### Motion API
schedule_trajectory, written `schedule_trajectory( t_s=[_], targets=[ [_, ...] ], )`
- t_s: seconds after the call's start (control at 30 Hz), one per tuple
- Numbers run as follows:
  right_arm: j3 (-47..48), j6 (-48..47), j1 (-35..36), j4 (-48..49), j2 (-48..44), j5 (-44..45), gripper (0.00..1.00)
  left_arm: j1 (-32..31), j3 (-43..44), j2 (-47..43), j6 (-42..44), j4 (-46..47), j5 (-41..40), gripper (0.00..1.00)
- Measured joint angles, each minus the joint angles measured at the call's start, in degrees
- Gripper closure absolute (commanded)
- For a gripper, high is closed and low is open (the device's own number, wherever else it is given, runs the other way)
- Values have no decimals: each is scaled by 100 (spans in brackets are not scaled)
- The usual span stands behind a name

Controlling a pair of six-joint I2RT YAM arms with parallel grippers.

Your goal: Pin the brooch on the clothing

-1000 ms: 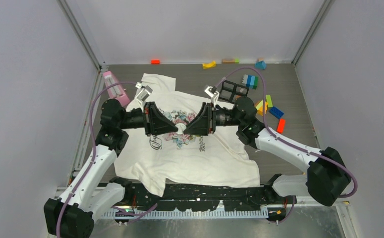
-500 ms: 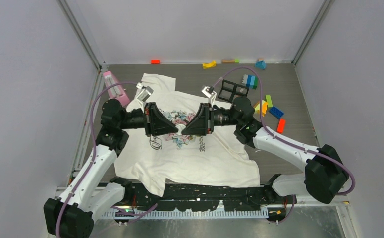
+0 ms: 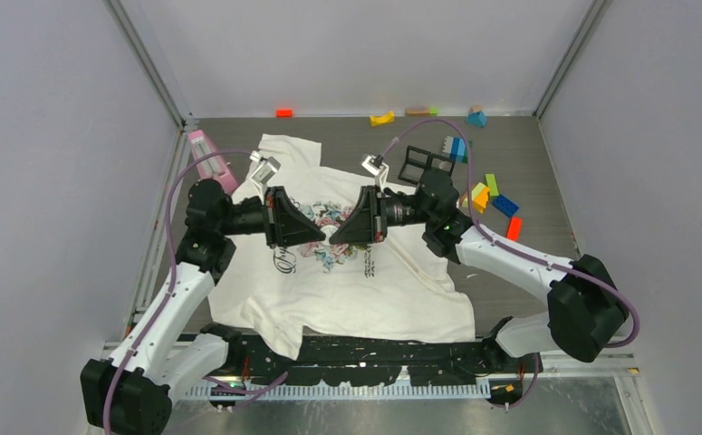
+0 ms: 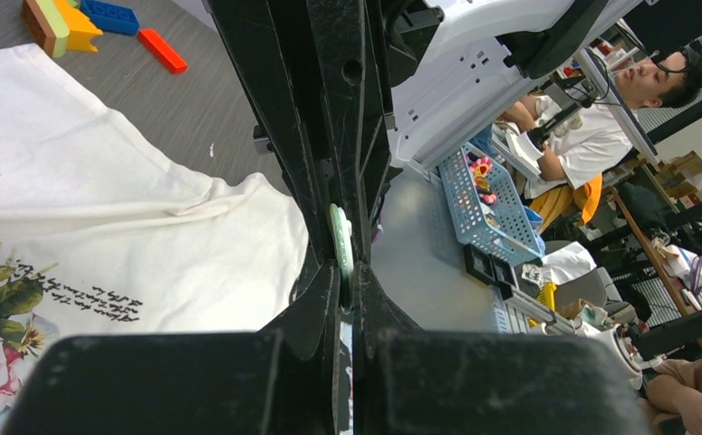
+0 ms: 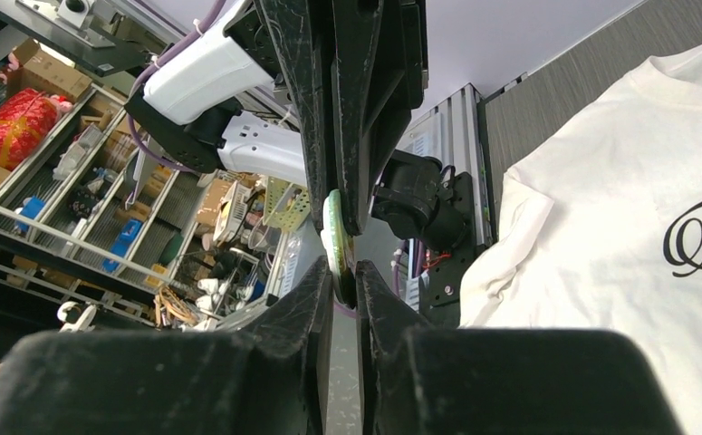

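Observation:
The clothing, a white T-shirt (image 3: 365,290) with a rose print and dark lettering, lies flat on the table under both arms. Above its chest the two grippers meet tip to tip. My left gripper (image 3: 320,237) is shut on the brooch (image 4: 341,240), a thin pale green disc seen edge-on. My right gripper (image 3: 337,236) comes from the opposite side, and its fingertips pinch the other rim of the brooch (image 5: 333,237). The brooch hangs clear of the T-shirt (image 4: 102,208). Its pin is hidden.
Coloured toy blocks (image 3: 492,195) lie right of the shirt beside a black grid frame (image 3: 424,165). More blocks (image 3: 382,118) line the far wall. A pink object (image 3: 209,159) sits at the left edge. Grey walls enclose the table.
My right arm has slid left toward the left gripper, and its jaws have narrowed down onto the brooch. The left arm has held still.

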Motion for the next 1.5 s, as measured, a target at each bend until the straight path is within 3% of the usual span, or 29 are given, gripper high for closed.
schedule_trajectory(
  t_s=[0.4,0.47,0.57,0.73,0.8,1.07,1.23,1.5],
  targets=[
    [428,-160,-68,-828,291,-205,98,-2,-4,55,107,-201,-153,100],
    [442,-195,-85,-914,308,-216,92,-4,-2,55,243,-376,-234,100],
    [437,-299,-92,-1106,315,-164,74,-26,127,46,763,-1123,-494,100],
    [433,-667,-39,-1659,184,404,36,-138,487,48,1552,-2181,-1060,100],
    [426,-955,-2,-2044,-20,726,28,-68,492,52,1635,-2306,-1217,100],
    [437,-2135,31,-3834,-1270,2028,18,496,457,245,1394,-2345,-1534,100],
    [549,-2343,-103,-5027,-1600,3589,18,549,452,260,1399,-2417,-1707,100],
    [444,-1993,-1773,-6304,-782,5053,22,581,542,184,1939,-3351,-2793,100]
  ],
)
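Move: The brooch is between both sets of fingertips, about 1 cm to the right of the left hand's point and about 1 cm to the left of the right hand's. From the left hand, the shirt's rose print is roughly 14 cm ahead, 1 cm right and 27 cm below; the script lettering is about 12 cm ahead and 9 cm left. From the right hand, the shirt's right edge is about 18 cm ahead and 25 cm right, and the black tray about 29 cm ahead and 20 cm right. Forward and down by a couple of centimetres, both hands first ease together with the brooch between them; then the right fingers open wide, let go and swing away right, forward and down some 17 cm sideways, turning clockwise and tipping downward. The left keeps its pinch and carries the brooch forward, down and a little left towards the rose print, turning about 30 degrees counter-clockwise with its fingertips dipping. ##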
